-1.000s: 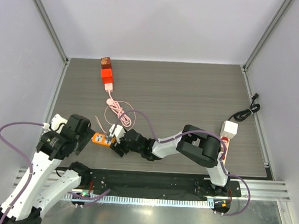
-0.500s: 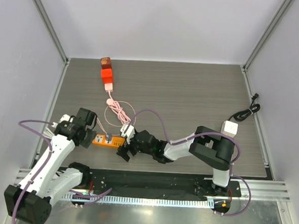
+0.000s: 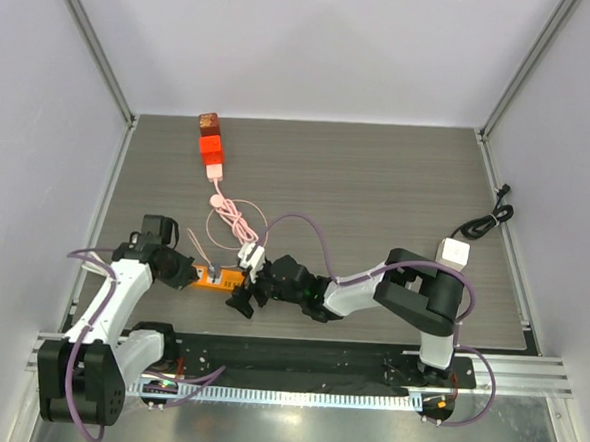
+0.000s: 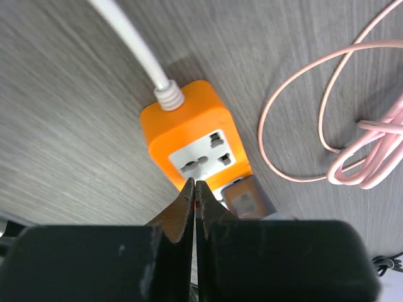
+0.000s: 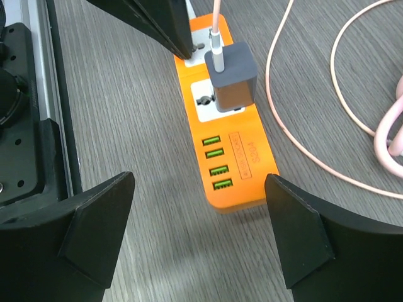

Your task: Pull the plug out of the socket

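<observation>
An orange socket strip (image 3: 218, 275) lies flat near the table's front. A grey plug (image 5: 231, 75) with a pink cable (image 5: 216, 25) stands in one of its outlets, also seen in the left wrist view as the plug (image 4: 249, 198). My left gripper (image 4: 194, 185) is shut with nothing between its tips, which rest against the strip (image 4: 192, 135) beside an empty outlet. My right gripper (image 5: 198, 179) is open, its fingers spread either side of the strip's end with green USB ports (image 5: 217, 160), short of the plug. From above, the left gripper (image 3: 185, 273) and right gripper (image 3: 244, 280) face each other across the strip.
The pink cable coils (image 3: 233, 217) behind the strip and runs to a stack of red and orange blocks (image 3: 211, 148). A white cord (image 4: 126, 38) leaves the strip's far end. A white cube (image 3: 454, 253) and a black cable (image 3: 485, 221) lie at the right edge.
My left gripper came down to the strip's left end and shut. My right gripper opened wide and drew back a little; the strip shifted slightly right.
</observation>
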Controlling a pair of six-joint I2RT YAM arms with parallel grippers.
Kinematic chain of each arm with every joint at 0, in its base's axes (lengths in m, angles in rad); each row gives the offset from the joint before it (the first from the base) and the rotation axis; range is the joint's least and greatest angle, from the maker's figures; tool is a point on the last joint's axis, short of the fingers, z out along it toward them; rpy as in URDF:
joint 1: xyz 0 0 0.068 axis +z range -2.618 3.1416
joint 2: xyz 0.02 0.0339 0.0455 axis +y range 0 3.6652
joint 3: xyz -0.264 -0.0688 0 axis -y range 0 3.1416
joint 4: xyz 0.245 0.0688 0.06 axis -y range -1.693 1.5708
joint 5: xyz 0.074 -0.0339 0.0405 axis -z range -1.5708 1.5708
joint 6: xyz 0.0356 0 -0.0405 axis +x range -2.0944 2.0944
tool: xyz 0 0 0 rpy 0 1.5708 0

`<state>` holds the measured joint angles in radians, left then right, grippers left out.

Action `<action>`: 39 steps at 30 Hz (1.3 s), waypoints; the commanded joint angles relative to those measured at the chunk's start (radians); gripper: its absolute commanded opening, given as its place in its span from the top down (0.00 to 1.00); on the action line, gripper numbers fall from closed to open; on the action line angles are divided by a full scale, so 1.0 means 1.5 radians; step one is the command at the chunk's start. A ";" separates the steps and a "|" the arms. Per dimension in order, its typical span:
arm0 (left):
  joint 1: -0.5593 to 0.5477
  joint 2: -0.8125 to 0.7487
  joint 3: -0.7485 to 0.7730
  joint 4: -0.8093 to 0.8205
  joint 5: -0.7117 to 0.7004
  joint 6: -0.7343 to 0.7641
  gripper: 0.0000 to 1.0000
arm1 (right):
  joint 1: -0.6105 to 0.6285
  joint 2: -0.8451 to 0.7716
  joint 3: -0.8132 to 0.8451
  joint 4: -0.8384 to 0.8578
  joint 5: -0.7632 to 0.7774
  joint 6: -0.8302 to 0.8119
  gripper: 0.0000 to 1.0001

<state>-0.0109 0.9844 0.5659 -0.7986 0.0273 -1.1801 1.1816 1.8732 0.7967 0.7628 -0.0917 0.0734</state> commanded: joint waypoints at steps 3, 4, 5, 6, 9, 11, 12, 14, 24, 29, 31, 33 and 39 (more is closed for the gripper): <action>0.004 0.008 0.003 0.065 0.022 0.026 1.00 | -0.004 0.020 0.060 0.023 -0.012 -0.020 0.12; 0.004 0.010 0.001 0.067 0.019 0.027 1.00 | -0.006 0.022 0.068 0.015 -0.016 -0.025 0.13; 0.004 0.014 0.001 0.069 0.014 0.028 1.00 | -0.006 0.024 0.076 0.012 -0.018 -0.026 0.14; 0.005 0.017 0.000 0.066 0.009 0.028 1.00 | -0.006 0.030 0.098 0.003 -0.018 -0.029 0.16; 0.004 0.030 -0.002 0.062 0.001 0.028 1.00 | -0.007 0.042 0.143 -0.039 -0.037 -0.035 0.21; 0.004 0.037 -0.007 0.064 0.003 0.027 1.00 | -0.006 0.060 0.165 -0.063 -0.041 -0.041 0.25; 0.004 0.040 -0.010 0.063 0.006 0.026 1.00 | -0.006 0.067 0.193 -0.077 -0.033 -0.048 0.27; 0.004 0.043 -0.018 0.063 0.008 0.020 1.00 | -0.007 0.086 0.218 -0.119 -0.015 -0.075 0.30; 0.004 0.035 -0.042 0.051 -0.007 0.013 1.00 | -0.006 0.105 0.201 -0.071 0.012 -0.093 0.42; 0.005 0.033 -0.044 0.035 -0.014 0.007 1.00 | -0.006 0.123 0.219 -0.075 0.012 -0.101 0.42; 0.004 0.038 -0.045 0.034 -0.014 0.005 1.00 | -0.006 0.134 0.237 -0.079 0.009 -0.101 0.42; 0.004 0.043 -0.044 0.034 -0.013 0.005 1.00 | -0.006 0.139 0.242 -0.081 0.010 -0.101 0.43; 0.005 0.056 -0.038 0.025 -0.014 0.007 1.00 | -0.007 0.153 0.257 -0.069 0.015 -0.101 0.46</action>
<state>-0.0097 1.0332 0.5415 -0.6838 0.0467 -1.1786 1.1687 2.0907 1.1393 0.6201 -0.0792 -0.0608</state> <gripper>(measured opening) 0.002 0.546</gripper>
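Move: The grey plug stands on the orange socket strip about 7 cm to the left of the right hand and 3 cm ahead, near its height; the strip's middle is some 6 cm left and 2 cm ahead, roughly 2 cm lower. From the left hand's shut fingertips, the plug is about 4 cm to the right, level front to back. The pink cable coil lies some 12 cm farther out than the plug and 4 cm to its right. The grey plug is approached by the right hand, which goes left about 6 cm and forward 4, arching up some 3 cm over the strip's near end and sinking back, fingers narrowing from wide to about half open astride the plug. The left hand, fingers still shut and resting on the strip beside the plug, edges forward about 1.5 cm, then stays there. ##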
